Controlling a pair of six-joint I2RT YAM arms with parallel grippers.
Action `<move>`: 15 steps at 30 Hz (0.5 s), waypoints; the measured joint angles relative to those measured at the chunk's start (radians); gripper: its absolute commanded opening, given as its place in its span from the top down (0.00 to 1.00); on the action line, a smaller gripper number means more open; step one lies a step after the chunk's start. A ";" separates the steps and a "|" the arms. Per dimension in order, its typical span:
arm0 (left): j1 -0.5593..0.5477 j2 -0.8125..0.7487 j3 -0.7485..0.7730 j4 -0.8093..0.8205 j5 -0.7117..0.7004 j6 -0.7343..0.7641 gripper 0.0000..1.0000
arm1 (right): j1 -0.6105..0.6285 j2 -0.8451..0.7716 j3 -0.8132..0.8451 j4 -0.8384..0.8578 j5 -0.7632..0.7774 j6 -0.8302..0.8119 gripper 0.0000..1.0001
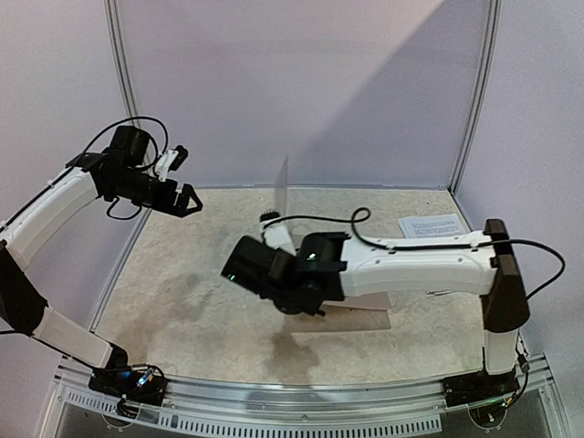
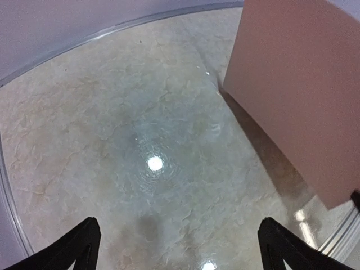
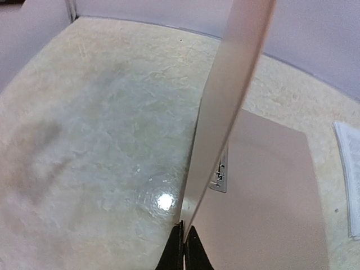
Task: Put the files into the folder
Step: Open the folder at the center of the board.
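Observation:
The brown-tan folder lies open on the table, its lower leaf (image 3: 264, 197) flat and a small metal clip (image 3: 219, 175) showing near the spine. Its cover (image 3: 233, 95) stands upright, pinched at the edge by my shut right gripper (image 3: 184, 236). From above, the cover (image 1: 281, 187) rises over the right gripper (image 1: 272, 230). The files (image 1: 431, 224), white printed sheets, lie at the back right, apart from the folder, and their edge (image 3: 350, 174) shows in the right wrist view. My left gripper (image 1: 187, 199) hangs high at the left, open and empty (image 2: 179, 247), facing the cover (image 2: 298, 84).
Pale walls with metal posts (image 1: 120, 82) close in the beige mottled table (image 1: 182, 292) on three sides. The right arm (image 1: 411, 265) stretches across the table's middle above the folder's lower leaf. A metal rail (image 1: 301, 397) runs along the near edge.

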 measured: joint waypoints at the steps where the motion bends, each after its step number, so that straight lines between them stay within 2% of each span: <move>1: 0.021 0.000 0.000 0.016 0.012 -0.040 0.00 | 0.023 0.049 0.049 -0.034 0.031 -0.054 1.00; 5: 0.089 0.000 0.000 0.063 0.066 -0.203 0.00 | 0.094 0.196 0.143 -0.098 0.109 -0.273 1.00; 9: 0.098 0.002 -0.016 0.100 0.134 -0.329 0.01 | 0.142 0.291 0.154 -0.084 0.156 -0.496 1.00; 15: 0.100 0.026 -0.087 0.097 0.128 -0.388 0.00 | 0.161 0.354 0.174 -0.031 0.165 -0.689 0.98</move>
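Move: Just left of the fold, the bare board where the cover is to lie centres about 12 cm left, 14 cm ahead and 19 cm below the right hand, which already pinches the nearly upright cover by its near free corner. The metal clip lies about 14 cm ahead and 6 cm right of that hand, the papers some 26 cm ahead and 45 cm right. From the left hand that landing spot is about 5 cm right, 2 cm ahead and 24 cm below. Swinging the pinched cover over the fold, the right hand sinks nearly 10 cm while going about 6 cm left and 5 cm back, slowing at the end; it rolls its left side down some 45 degrees and turns counter-clockwise, fingers still shut on the card. The empty left hand, open, edges 2 cm forward and left, then drops about 4 cm while rolling its left side down. ##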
